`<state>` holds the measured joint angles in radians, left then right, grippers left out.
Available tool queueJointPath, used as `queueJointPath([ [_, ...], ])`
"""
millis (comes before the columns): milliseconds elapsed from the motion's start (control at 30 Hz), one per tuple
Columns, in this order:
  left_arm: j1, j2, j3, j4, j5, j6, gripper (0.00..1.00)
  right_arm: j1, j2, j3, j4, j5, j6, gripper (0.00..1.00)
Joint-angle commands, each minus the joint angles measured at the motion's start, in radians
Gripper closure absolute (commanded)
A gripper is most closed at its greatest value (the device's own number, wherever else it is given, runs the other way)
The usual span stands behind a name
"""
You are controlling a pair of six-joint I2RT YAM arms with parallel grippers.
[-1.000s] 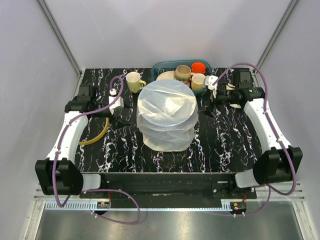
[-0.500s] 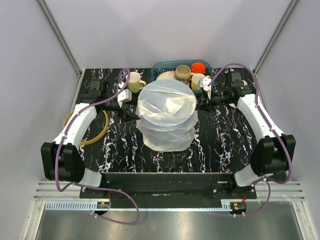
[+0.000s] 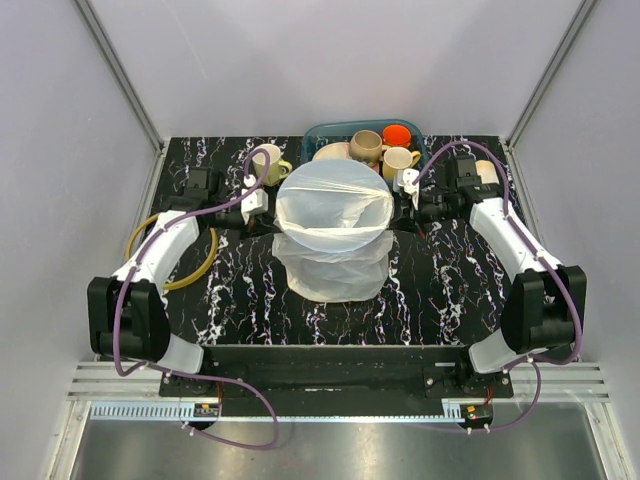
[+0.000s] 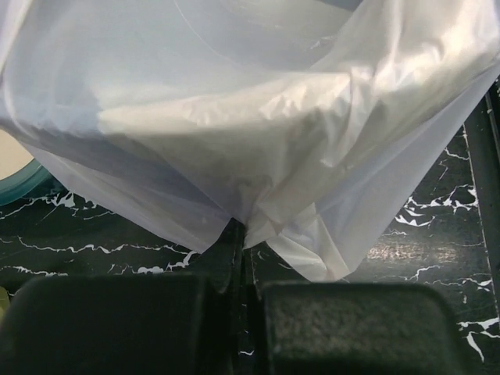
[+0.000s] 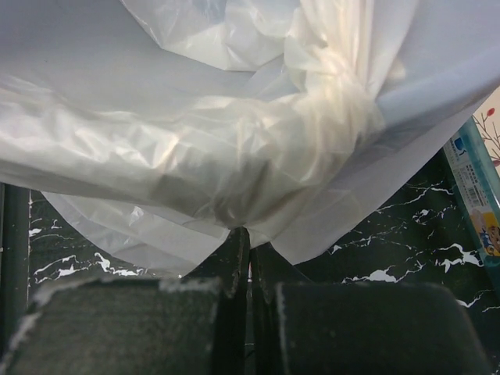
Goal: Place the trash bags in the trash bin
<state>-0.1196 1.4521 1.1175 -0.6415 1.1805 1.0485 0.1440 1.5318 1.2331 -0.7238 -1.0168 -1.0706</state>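
A large translucent cream-white trash bag [image 3: 333, 215] is draped over a round, tapered shape at the table's middle, its mouth stretched into a wide ring. The trash bin itself is hidden under the film. My left gripper [image 3: 273, 228] is shut on the bag's left edge; the left wrist view shows the gripper [image 4: 242, 234] pinching a gathered fold of film [image 4: 258, 156]. My right gripper [image 3: 398, 221] is shut on the bag's right edge, and the right wrist view shows the gripper [image 5: 250, 234] closed on bunched film [image 5: 250, 148].
A teal dish basket [image 3: 318, 133] at the back holds a tan mug [image 3: 365, 146], an orange cup [image 3: 397, 134], a cream mug [image 3: 398, 160] and a plate [image 3: 330, 152]. A pale yellow mug [image 3: 268, 165] stands left of it. A yellow ring [image 3: 196, 274] lies at the left.
Both arms have swung inward to the bag and both grippers have shut on its opposite edges. The bag's mouth is now pulled wider and flatter.
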Motion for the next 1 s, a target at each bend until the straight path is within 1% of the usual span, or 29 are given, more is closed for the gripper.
queueJointPath([
  [0, -0.017, 0.043, -0.015, -0.061, -0.036, 0.116, 1.0, 0.003, 0.027, -0.027, 0.084, 0.018, 0.049, 1.0],
  [100, -0.032, 0.045, -0.028, -0.081, -0.032, 0.134, 1.0, 0.003, 0.054, -0.03, 0.107, 0.006, 0.086, 1.0],
  [200, -0.051, 0.031, -0.038, -0.133, -0.022, 0.188, 1.0, 0.003, 0.074, -0.03, 0.142, -0.008, 0.126, 1.0],
  [233, -0.055, 0.024, -0.039, -0.162, -0.013, 0.192, 1.0, 0.003, 0.074, -0.029, 0.153, -0.012, 0.138, 0.99],
  [267, -0.064, 0.016, -0.042, -0.176, 0.001, 0.191, 1.0, 0.003, 0.073, -0.027, 0.165, -0.016, 0.162, 0.87],
  [300, -0.071, -0.008, -0.051, -0.193, 0.008, 0.2, 1.0, 0.003, 0.07, -0.024, 0.199, -0.014, 0.178, 0.69],
  [333, -0.078, -0.022, -0.059, -0.239, 0.017, 0.212, 1.0, 0.005, 0.061, -0.021, 0.225, -0.006, 0.199, 0.45],
  [367, -0.1, -0.039, -0.068, -0.26, 0.019, 0.223, 1.0, 0.003, 0.056, -0.018, 0.245, 0.003, 0.236, 0.39],
  [400, -0.112, -0.079, -0.079, -0.276, 0.018, 0.237, 1.0, 0.002, 0.053, 0.002, 0.251, 0.029, 0.239, 0.36],
  [433, -0.135, -0.1, -0.109, -0.294, 0.016, 0.242, 0.96, -0.001, 0.051, 0.014, 0.25, 0.046, 0.244, 0.32],
  [467, -0.146, -0.123, -0.123, -0.294, 0.016, 0.231, 0.89, -0.007, 0.051, 0.026, 0.247, 0.055, 0.251, 0.26],
  [533, -0.182, -0.183, -0.157, -0.288, 0.021, 0.182, 0.75, -0.047, 0.048, 0.057, 0.238, 0.07, 0.25, 0.21],
  [567, -0.196, -0.199, -0.166, -0.288, 0.022, 0.167, 0.66, -0.067, 0.048, 0.065, 0.23, 0.073, 0.241, 0.18],
  [633, -0.239, -0.246, -0.185, -0.252, 0.022, 0.082, 0.6, -0.122, 0.048, 0.101, 0.176, 0.084, 0.189, 0.14],
  [667, -0.259, -0.263, -0.206, -0.236, 0.016, 0.055, 0.54, -0.138, 0.047, 0.111, 0.161, 0.089, 0.145, 0.11],
  [700, -0.282, -0.297, -0.215, -0.212, 0.001, -0.023, 0.53, -0.138, 0.047, 0.13, 0.135, 0.096, 0.129, 0.09],
  [733, -0.328, -0.315, -0.229, -0.146, -0.011, -0.066, 0.53, -0.179, 0.045, 0.143, 0.117, 0.103, 0.114, 0.09],
  [767, -0.348, -0.356, -0.249, -0.101, -0.031, -0.12, 0.53, -0.204, 0.047, 0.157, 0.098, 0.106, 0.091, 0.09],
  [800, -0.363, -0.375, -0.257, -0.062, -0.032, -0.227, 0.53, -0.214, 0.048, 0.187, 0.049, 0.103, 0.084, 0.08],
  [833, -0.367, -0.392, -0.257, -0.04, -0.009, -0.251, 0.52, -0.222, 0.047, 0.204, 0.015, 0.104, 0.054, 0.06],
  [867, -0.364, -0.422, -0.243, -0.052, -0.013, -0.278, 0.52, -0.23, 0.041, 0.216, -0.029, 0.103, 0.025, 0.06],
  [900, -0.351, -0.436, -0.231, -0.088, -0.022, -0.251, 0.52, -0.23, 0.016, 0.229, -0.117, 0.104, 0.0, 0.05],
  [933, -0.281, -0.446, -0.219, -0.221, -0.022, -0.196, 0.52, -0.23, -0.001, 0.226, -0.161, 0.103, -0.047, 0.05],
  [967, -0.219, -0.447, -0.182, -0.295, -0.018, -0.076, 0.53, -0.23, -0.019, 0.215, -0.208, 0.096, -0.077, 0.05],
])
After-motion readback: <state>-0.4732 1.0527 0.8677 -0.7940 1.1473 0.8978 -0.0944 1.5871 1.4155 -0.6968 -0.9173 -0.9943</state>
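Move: Both hands already pinch the trash bag at opposite sides of the trash bin's mouth. From the left hand the bin's middle is about 13 cm right, 4 cm ahead and 8 cm lower; a green mug stands some 22 cm ahead and 3 cm left. From the right hand the bin lies roughly 13 cm left, 3 cm ahead, 8 cm lower; the blue tray is about 23 cm ahead and 6 cm left. Left hand, pinching the bag, sweeps back about 17 cm and half-opens; right lets go, leaving right and forward. ##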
